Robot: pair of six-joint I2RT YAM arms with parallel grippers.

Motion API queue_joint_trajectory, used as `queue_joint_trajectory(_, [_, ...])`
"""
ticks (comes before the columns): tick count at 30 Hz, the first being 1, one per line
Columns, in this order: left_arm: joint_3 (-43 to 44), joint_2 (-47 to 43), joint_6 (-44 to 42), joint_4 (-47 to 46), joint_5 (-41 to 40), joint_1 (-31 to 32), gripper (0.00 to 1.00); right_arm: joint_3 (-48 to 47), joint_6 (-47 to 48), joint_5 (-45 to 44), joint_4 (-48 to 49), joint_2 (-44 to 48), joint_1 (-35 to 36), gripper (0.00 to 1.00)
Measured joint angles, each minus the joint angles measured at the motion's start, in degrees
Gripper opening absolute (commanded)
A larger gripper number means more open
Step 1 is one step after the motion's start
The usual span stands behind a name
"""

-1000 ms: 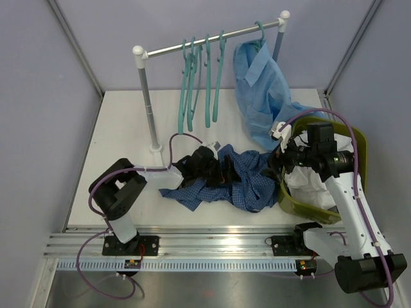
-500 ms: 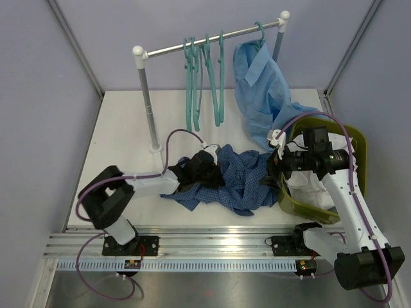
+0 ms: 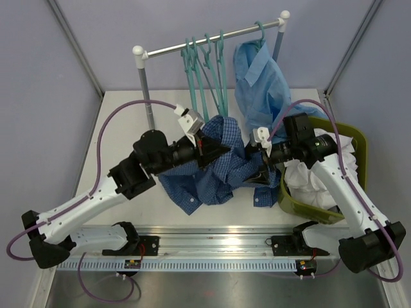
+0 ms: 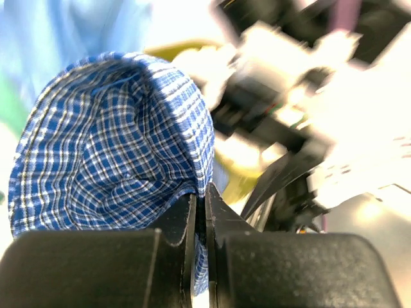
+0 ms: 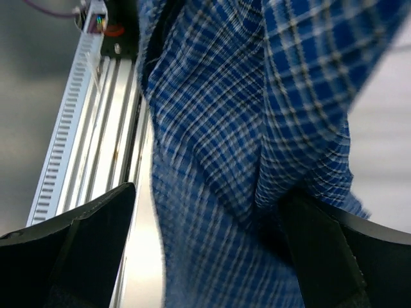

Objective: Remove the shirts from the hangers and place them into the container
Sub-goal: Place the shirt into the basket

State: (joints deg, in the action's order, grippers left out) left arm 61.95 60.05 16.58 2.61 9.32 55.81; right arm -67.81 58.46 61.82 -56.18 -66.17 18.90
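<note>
My left gripper (image 3: 209, 145) is shut on a fold of the dark blue small-check shirt (image 3: 215, 170) and holds it above the table; in the left wrist view the cloth (image 4: 109, 147) is pinched between the closed jaws (image 4: 201, 194). My right gripper (image 3: 263, 164) stands open at the shirt's right side, and checked fabric (image 5: 257, 96) hangs between its wide-spread fingers (image 5: 83, 247). A light blue shirt (image 3: 263, 83) hangs from a teal hanger (image 3: 259, 29) on the rail. Several empty teal hangers (image 3: 207, 70) hang to its left. The olive-green container (image 3: 358, 144) at the right holds a white shirt (image 3: 314, 176).
The silver rail (image 3: 212, 37) with white ball ends stands on a post (image 3: 148, 102) at the back of the white table (image 3: 122, 128). The light blue shirt's hem drapes down toward the container. An aluminium rail (image 5: 90, 128) runs along the near edge.
The left gripper closed on the checked shirt and raised it off the table, mostly straight up. The right gripper, still open, shifted left against the hanging cloth.
</note>
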Motion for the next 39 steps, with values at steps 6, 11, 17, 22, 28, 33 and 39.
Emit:
queue_joint_trajectory(6, [17.27, 6.45, -1.81, 2.29, 5.77, 0.76, 0.00, -8.52, -13.73, 6.16, 13.49, -5.49, 3.19, 0.99])
queue_joint_trajectory(11, [29.75, 11.85, -1.84, 2.82, 8.92, 1.53, 0.00, -13.14, -25.92, 10.64, 22.99, -7.91, 4.59, 1.00])
queue_joint_trajectory(17, [43.65, 18.56, -4.46, 4.70, 9.97, 1.60, 0.00, -15.52, -30.12, 17.81, 25.14, -9.29, 11.06, 0.99])
queue_joint_trajectory(22, [46.62, 20.65, -4.98, 4.28, 10.91, 1.68, 0.00, -8.11, -38.07, 20.74, 32.52, -8.59, 14.12, 0.77])
queue_joint_trajectory(28, [46.77, 22.88, -3.89, 3.34, 11.93, 1.68, 0.00, -2.58, -56.13, 21.38, 48.83, -9.75, 15.06, 0.00])
queue_joint_trajectory(33, [45.88, 21.77, -4.20, 1.60, 11.06, 1.68, 0.41, -4.02, -59.21, 21.90, 48.57, -8.94, 13.25, 0.00])
queue_joint_trajectory(39, [35.58, 9.55, -6.62, 1.95, 5.11, 1.79, 0.87, -12.15, -54.69, 20.98, 34.53, -4.85, -4.44, 0.00])
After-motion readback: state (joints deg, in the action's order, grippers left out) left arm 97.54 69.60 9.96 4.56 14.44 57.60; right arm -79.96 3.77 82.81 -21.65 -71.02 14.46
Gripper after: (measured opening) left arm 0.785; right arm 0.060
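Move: The left gripper already pinches the blue checked shirt, whose middle hangs about 17 cm below it and 3 cm ahead; the container lies some 39 cm to its right, 7 cm ahead and 28 cm lower. For the open right gripper, the checked shirt's middle is roughly 8 cm left, 2 cm ahead and 6 cm down, the container 30 cm right, 6 cm ahead and 16 cm down, and the light-blue shirt 22 cm ahead, 7 cm right, about level. Hoist the checked shirt with the left gripper about 22 cm, drifting right and tipping its fingers up. Follow with the open right gripper, up and left, then back and a little down; shut it on the shirt's upper part before opening the left gripper and drawing that back to the left. Then carry the shirt right, forward and up with the right gripper, about 10 cm. ##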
